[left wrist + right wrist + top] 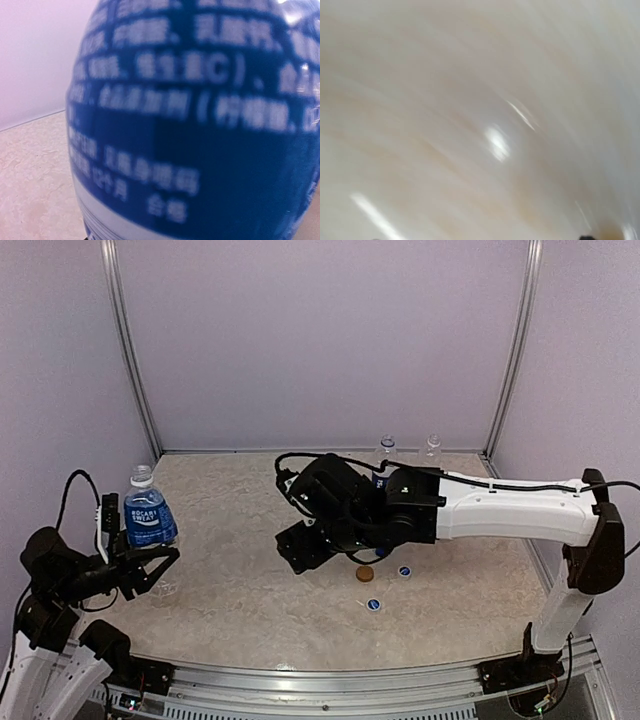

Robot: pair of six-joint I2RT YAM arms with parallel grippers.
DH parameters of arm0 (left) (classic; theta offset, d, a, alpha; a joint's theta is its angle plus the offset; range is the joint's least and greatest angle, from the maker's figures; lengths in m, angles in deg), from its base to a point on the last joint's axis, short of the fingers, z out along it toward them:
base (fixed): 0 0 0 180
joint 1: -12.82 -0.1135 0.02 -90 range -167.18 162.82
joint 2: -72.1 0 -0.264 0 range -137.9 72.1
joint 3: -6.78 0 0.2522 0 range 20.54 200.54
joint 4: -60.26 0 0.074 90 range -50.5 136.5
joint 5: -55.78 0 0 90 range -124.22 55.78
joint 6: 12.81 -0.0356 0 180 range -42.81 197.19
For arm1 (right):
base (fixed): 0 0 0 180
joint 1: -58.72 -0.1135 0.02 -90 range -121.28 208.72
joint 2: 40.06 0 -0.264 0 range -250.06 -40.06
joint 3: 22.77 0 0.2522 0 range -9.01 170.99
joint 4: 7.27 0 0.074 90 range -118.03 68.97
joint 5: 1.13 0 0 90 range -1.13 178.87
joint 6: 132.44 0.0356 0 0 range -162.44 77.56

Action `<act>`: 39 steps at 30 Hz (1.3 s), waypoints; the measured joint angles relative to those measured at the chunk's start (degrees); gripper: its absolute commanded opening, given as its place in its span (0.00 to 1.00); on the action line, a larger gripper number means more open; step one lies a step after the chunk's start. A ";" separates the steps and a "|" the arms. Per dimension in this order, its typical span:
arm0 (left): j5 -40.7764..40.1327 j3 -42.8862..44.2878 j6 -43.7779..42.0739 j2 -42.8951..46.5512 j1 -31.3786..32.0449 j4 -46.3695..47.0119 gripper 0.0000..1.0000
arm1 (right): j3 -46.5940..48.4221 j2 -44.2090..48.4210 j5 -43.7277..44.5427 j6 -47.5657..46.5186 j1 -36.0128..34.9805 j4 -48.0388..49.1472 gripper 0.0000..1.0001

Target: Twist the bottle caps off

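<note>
My left gripper (150, 558) is shut on the lower part of a clear bottle with a dark blue label (150, 518), held upright at the far left. Its neck (141, 476) looks clear, with no cap on it. In the left wrist view the blue label (200, 125) fills the frame and hides the fingers. My right gripper (298, 548) hangs over the middle of the table, open and empty; its wrist view shows only blurred tabletop (470, 125). Loose on the table to its right lie an orange-brown cap (366, 573) and two blue caps (405, 571) (373, 604).
Two small clear bottles (386, 447) (432, 447) stand at the back wall. The right arm (500, 510) spans the table from the right side. Metal posts (130, 350) (515, 350) flank the back corners.
</note>
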 measured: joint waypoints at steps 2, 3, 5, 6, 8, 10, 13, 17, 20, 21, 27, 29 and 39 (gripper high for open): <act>2.14 -0.39 0.35 -0.33 -0.02 0.59 0.41 | 5.07 -0.09 -1.68 -8.70 -3.28 7.52 0.83; 3.19 -0.57 0.46 -0.61 -0.02 0.87 0.41 | 6.88 -0.09 -3.96 -12.87 -4.52 11.96 0.83; 4.85 -0.87 0.63 -1.11 -0.04 1.22 0.41 | 9.57 -0.33 -10.01 -20.24 -6.36 20.98 0.83; 5.38 -0.94 0.70 -1.16 -0.13 1.22 0.41 | 10.56 -0.59 -12.76 -22.86 -6.64 24.28 0.83; 6.67 -1.14 0.90 -1.14 -0.46 1.44 0.41 | 14.38 -2.43 -20.09 -28.81 -6.54 32.20 0.84; 7.67 -1.27 1.09 -1.09 -0.74 1.75 0.41 | 18.93 -5.05 -25.16 -32.28 -6.36 36.57 0.84; 9.16 -1.57 1.51 -0.96 -0.87 2.51 0.40 | 26.91 -10.25 -29.68 -34.40 -6.34 40.35 0.83; 10.67 -1.73 1.77 -0.96 -0.92 2.95 0.40 | 37.09 -17.77 -32.74 -34.07 -6.32 41.22 0.81; 11.13 -1.73 1.81 -0.96 -0.92 3.04 0.40 | 39.71 -21.14 -34.21 -32.57 -6.32 40.83 0.80; 11.26 -1.73 1.84 -0.96 -0.94 3.10 0.40 | 39.71 -21.55 -34.51 -32.15 -6.29 40.54 0.79; 12.07 -1.73 1.90 -0.96 -0.94 3.74 0.40 | 39.30 -22.23 -35.30 -27.63 -5.29 39.87 0.65; 12.17 -1.73 1.90 -0.96 -0.94 3.76 0.40 | 39.01 -22.23 -35.28 -25.22 -4.35 39.89 0.63; 11.93 -2.43 2.78 -0.96 -1.09 3.74 0.40 | 38.29 -23.30 -41.53 -19.89 -2.16 40.09 0.55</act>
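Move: The neck of the uncapped bottle, still held by the left hand, lies some 22 cm left of the empty, open right hand, about 6 cm back and 20 cm higher. From the left hand the neck is about 9 cm up and 1 cm ahead, level sideways. Below the right hand by about 17 cm, the white cap lies 3 cm back and 12 cm right, the orange cap 5 cm ahead and 10 cm right. The right hand swings about 22 cm left and as far up, levelling at the held bottle's neck, fingers partly closing. ##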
